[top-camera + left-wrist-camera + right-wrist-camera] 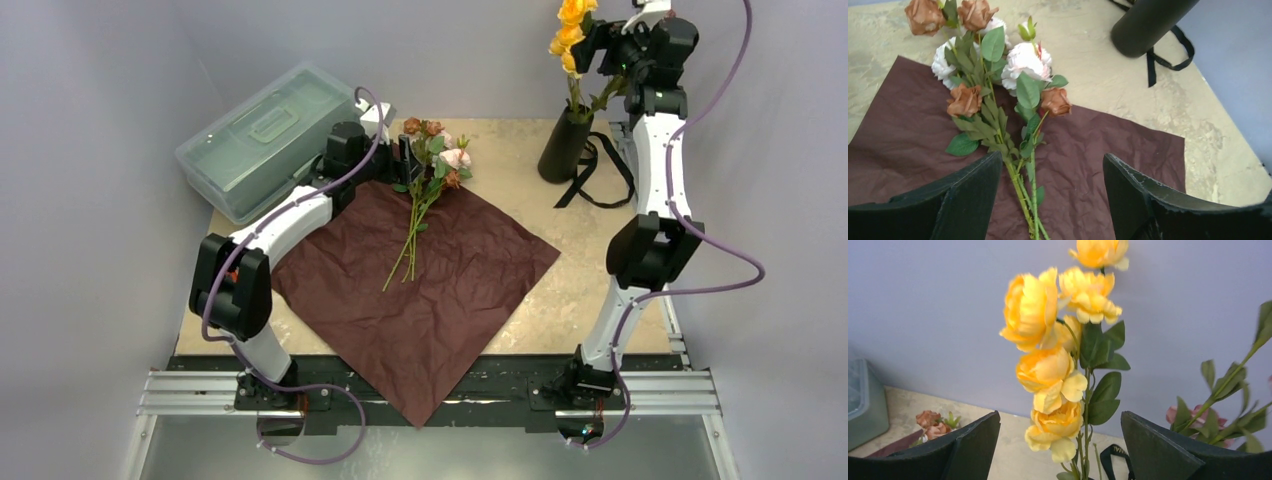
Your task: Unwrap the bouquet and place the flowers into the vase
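The bouquet is undone: its dark maroon paper [440, 290] lies flat on the table, and a bunch of pink, cream and dusky-red flowers [432, 160] rests on it, stems pointing toward the arms. My left gripper [404, 160] is open over that bunch. In the left wrist view the green stems [1023, 192] run between the fingers [973, 192], close to the left one and not pinched. The black vase [565, 148] stands at the back right with yellow flowers [570, 35] in it. High beside those blooms my right gripper [600, 45] is open. Its fingers point at the yellow flowers [1055, 375] without touching them.
A black ribbon [600, 180] lies on the table beside the vase. A translucent green-grey lidded box [265, 135] sits at the back left, behind my left arm. A leafy stem with a pink bloom [1220, 390] shows at the right of the right wrist view.
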You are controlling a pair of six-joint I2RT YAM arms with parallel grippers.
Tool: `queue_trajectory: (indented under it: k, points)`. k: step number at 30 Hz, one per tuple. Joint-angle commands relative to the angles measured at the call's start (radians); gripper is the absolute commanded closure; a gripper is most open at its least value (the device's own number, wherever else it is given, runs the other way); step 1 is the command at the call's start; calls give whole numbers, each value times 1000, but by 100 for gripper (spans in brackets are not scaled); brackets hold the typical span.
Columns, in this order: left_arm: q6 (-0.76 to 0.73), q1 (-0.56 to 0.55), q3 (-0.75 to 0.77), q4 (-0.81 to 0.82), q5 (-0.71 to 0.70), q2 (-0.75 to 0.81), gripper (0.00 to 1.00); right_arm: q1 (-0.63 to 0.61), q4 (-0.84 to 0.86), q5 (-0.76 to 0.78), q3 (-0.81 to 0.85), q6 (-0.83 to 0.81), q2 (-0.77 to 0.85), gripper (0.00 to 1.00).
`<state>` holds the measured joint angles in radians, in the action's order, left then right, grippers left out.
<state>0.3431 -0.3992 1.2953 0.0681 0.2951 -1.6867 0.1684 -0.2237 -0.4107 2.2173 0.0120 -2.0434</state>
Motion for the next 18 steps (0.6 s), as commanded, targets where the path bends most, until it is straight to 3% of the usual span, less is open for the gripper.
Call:
queue_trajectory:
  k: [1, 10, 18]
  points:
    - [-35, 8, 2, -24, -67, -35, 30, -3, 43, -30, 19, 30, 101, 5]
    - [-108, 4, 40, -65, -35, -148, 64, -10, 13, -119, -44, 59, 189, 3]
    - [-288, -21, 52, -243, 3, -182, 71, -27, -38, -174, -161, 61, 266, 2]
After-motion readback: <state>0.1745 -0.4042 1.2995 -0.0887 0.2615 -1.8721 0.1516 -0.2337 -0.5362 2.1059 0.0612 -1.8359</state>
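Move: The stems of the loose flowers lie about 21 cm below the left hand, some 2 cm ahead and 3 cm to its right. Their flower heads are roughly 18 cm ahead and 6 cm right; the clear box's middle is about 27 cm left and 13 cm ahead. From the empty right hand, the filled vase is some 7 cm ahead, 4 cm left and 29 cm below, the loose stems about 35 cm left, 14 cm back. Almost straight down, gathering speed, the left hand drops about 12 cm towards the stems, tipping its fingers some 20 degrees farther down and narrowing them from three-quarters open to about a third, touching nothing yet. The right hand, fingers still wide, backs off from the yellow flowers in the vase, rising about 7 cm before sinking slightly, and drifts left. ##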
